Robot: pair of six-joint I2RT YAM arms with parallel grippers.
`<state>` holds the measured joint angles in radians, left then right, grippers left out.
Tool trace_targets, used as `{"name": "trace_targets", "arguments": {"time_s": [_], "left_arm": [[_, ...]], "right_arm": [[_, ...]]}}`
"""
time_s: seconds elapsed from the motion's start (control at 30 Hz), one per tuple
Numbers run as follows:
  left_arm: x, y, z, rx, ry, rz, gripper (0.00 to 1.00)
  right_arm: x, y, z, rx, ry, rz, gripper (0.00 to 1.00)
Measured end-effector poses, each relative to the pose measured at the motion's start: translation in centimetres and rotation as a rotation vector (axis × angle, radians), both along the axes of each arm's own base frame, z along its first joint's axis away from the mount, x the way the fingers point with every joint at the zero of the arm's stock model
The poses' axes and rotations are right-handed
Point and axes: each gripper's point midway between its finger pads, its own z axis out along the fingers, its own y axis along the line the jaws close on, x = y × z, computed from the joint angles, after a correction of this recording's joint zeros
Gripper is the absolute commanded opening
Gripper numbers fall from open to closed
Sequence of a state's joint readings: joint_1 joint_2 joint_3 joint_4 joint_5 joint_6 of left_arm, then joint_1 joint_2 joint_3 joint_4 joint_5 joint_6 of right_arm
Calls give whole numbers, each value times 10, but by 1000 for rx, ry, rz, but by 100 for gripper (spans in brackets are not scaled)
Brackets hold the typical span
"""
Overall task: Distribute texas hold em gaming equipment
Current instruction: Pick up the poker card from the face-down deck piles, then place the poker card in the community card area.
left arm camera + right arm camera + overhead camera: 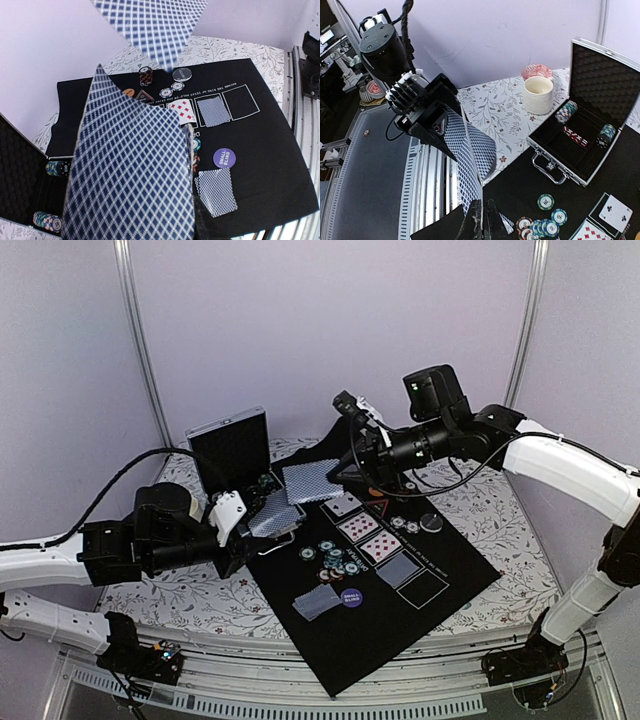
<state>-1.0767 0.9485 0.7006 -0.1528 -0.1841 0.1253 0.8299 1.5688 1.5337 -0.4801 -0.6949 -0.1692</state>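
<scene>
My left gripper (243, 523) is shut on a deck of blue-backed playing cards (275, 515), which fills the near part of the left wrist view (135, 170) and hides the fingers there. My right gripper (483, 202) is shut on a single card (465, 165) and holds it in the air (312, 480) just above the deck. On the black mat (440, 570) lie three face-up cards (358, 527), one face-down card (397, 568), a cluster of teal, red and white chips (335, 558), a purple small-blind button (351, 595) and two face-down cards (317, 602).
The open silver case (232, 445) stands at the back left with chip stacks inside (566, 111). A white mug (538, 94) and a small patterned dish (536, 71) sit to the left of it. A dark round button (431, 522) and a chip stack (145, 76) lie at the mat's far side.
</scene>
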Motion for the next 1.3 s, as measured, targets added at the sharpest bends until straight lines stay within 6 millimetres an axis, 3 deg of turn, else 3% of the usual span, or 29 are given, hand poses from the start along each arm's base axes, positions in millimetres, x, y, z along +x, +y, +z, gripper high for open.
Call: {"name": "trace_targets", "arguments": {"time_s": [0.1, 0.2, 0.33, 0.47, 0.57, 0.87, 1.17, 1.3], "left_arm": [[0, 0, 0, -1, 2, 1, 35], [0, 0, -1, -3, 2, 1, 35], [-1, 1, -5, 3, 5, -1, 35], [-2, 0, -8, 4, 8, -10, 35], [-3, 1, -6, 1, 4, -16, 35], [-5, 1, -3, -1, -10, -26, 35], [-7, 1, -9, -7, 11, -32, 35], [-10, 2, -20, -5, 45, -32, 35]], "right_arm": [[17, -27, -2, -46, 10, -82, 2], [40, -64, -22, -135, 31, -208, 2], [50, -111, -96, -358, 137, -320, 2], [23, -141, -179, -590, 275, -276, 2], [2, -158, -218, -715, 353, -229, 3], [-22, -190, -271, -903, 417, -196, 3], [-13, -220, -313, -1090, 444, -235, 2], [-2, -224, -315, -1129, 415, -260, 4]]}}
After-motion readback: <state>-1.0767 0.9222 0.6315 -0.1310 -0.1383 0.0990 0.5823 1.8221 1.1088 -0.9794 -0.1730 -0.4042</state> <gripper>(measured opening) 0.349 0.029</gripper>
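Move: The right hand already holds a face-down card high over the mat; the empty fifth slot lies about 32 cm below it, some 19 cm to its right and 1 cm back. The face-down card in the fourth slot is about 5 cm farther out and 5 cm left of the empty slot. The small blind disc is some 16 cm left of that slot and 2 cm nearer the base. From the left hand, the slot is about 33 cm right, 1 cm ahead and 23 cm below. Keep the card pinched and bring the right gripper down some 31 cm and about 22 cm to the right, bowing briefly forward on the way, until the card meets the empty slot; slow as the mat nears. Meanwhile tip the fingers by about 65 degrees, from pointing left to nearly straight down. With the left gripper, keep hold of the deck, letting it sink about 2 cm at the end. ##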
